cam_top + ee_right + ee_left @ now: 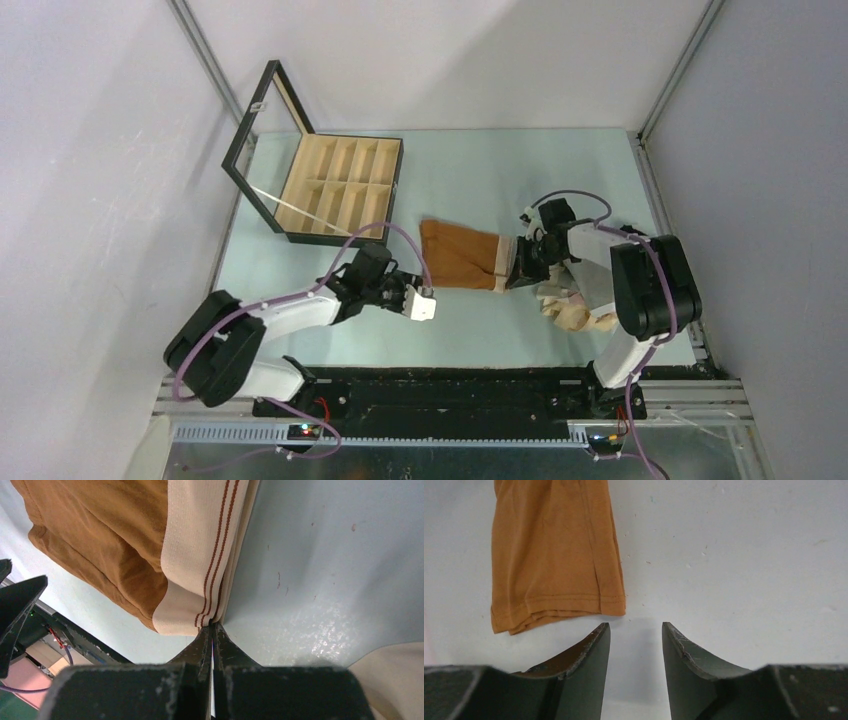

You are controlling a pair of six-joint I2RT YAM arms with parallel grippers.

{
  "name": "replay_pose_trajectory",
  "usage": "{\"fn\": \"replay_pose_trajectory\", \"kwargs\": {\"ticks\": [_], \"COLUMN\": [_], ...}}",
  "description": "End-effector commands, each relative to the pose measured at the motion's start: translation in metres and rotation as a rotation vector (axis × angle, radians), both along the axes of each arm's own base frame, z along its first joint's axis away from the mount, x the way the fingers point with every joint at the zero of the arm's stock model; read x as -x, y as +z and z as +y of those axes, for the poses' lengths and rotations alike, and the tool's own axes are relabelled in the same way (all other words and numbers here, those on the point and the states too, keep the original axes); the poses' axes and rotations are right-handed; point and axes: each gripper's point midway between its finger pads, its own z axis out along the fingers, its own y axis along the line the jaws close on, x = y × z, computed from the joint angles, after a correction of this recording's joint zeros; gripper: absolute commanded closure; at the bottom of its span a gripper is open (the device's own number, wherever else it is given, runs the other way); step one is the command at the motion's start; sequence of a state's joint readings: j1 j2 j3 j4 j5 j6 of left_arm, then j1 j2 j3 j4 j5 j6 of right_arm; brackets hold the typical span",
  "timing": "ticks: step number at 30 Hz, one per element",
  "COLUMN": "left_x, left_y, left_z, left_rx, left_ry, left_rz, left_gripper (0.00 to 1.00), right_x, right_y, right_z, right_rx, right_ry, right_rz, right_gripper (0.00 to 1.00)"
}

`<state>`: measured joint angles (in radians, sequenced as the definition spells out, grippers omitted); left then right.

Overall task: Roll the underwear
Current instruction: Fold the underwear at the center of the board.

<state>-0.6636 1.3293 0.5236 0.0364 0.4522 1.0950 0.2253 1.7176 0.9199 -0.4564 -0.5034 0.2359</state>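
A rust-brown underwear [458, 256] lies folded flat in the middle of the table, its cream striped waistband [200, 555] toward the right. My right gripper [522, 268] is shut, and its tips [214, 626] pinch the near corner of that waistband. In the left wrist view the leg hem of the underwear [554, 555] lies just ahead and left of my left gripper [635, 626], which is open over bare table and touches nothing. Seen from above, the left gripper [424, 300] sits by the garment's near left corner.
A black-framed wooden box [340, 185] with compartments stands at the back left, its glass lid [262, 135] raised. A heap of beige cloth [578, 312] lies under the right arm, and its edge [395, 680] shows in the right wrist view.
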Motion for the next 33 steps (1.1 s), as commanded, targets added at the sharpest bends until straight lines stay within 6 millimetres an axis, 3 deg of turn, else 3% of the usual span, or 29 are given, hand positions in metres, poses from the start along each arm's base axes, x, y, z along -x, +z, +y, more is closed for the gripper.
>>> {"fn": "replay_pose_trajectory", "kwargs": {"ticks": [1, 9, 13, 28, 33], "left_x": [-0.023, -0.022, -0.031, -0.02, -0.022], "left_y": [0.01, -0.006, -0.01, -0.046, -0.059], "left_z": [-0.02, -0.022, -0.024, -0.004, -0.002], "left_rx": [0.004, -0.061, -0.089, -0.349, -0.437], "left_ry": [-0.123, -0.167, -0.147, -0.237, -0.23], "left_rz": [-0.181, -0.105, -0.091, 0.006, -0.006], "left_gripper": [0.52, 0.55, 0.57, 0.69, 0.79], "right_x": [0.002, 0.006, 0.007, 0.005, 0.005], "right_y": [0.01, 0.01, 0.01, 0.011, 0.01], "right_z": [0.002, 0.003, 0.003, -0.001, -0.002], "right_rx": [-0.026, -0.037, -0.037, -0.031, -0.026], "right_ry": [-0.018, -0.03, -0.028, -0.032, -0.026], "right_rz": [-0.01, -0.006, -0.006, -0.017, -0.019], "right_gripper": [1.0, 1.0, 1.0, 1.0, 1.0]}}
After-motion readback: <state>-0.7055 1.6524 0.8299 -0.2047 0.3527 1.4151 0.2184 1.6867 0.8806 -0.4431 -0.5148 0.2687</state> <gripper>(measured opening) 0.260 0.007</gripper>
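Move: Just ahead of the left fingertips, about 4 cm forward, 2 cm to the right and 3 cm below, is the near left corner of the folded underwear. From this hand the waistband's middle is some 8 cm forward and 16 cm right, on the table, and the wooden box about 22 cm forward and 12 cm left. The right hand, holding the waistband's near end, has that left corner about 15 cm to its left, level with it and barely lower; the cloth pile is 12 cm to its right and 2 cm back. Reaching about 4 cm forward, 3 cm down and 2 cm to the right, the left hand comes onto the near left corner of the underwear, its fingers tipping some 15 degrees steeper towards the table and turning slightly clockwise. They close from half open to about a quarter, pinching the corner, while the right hand keeps its pinch on the waistband's near end, easing back barely 1 cm. ##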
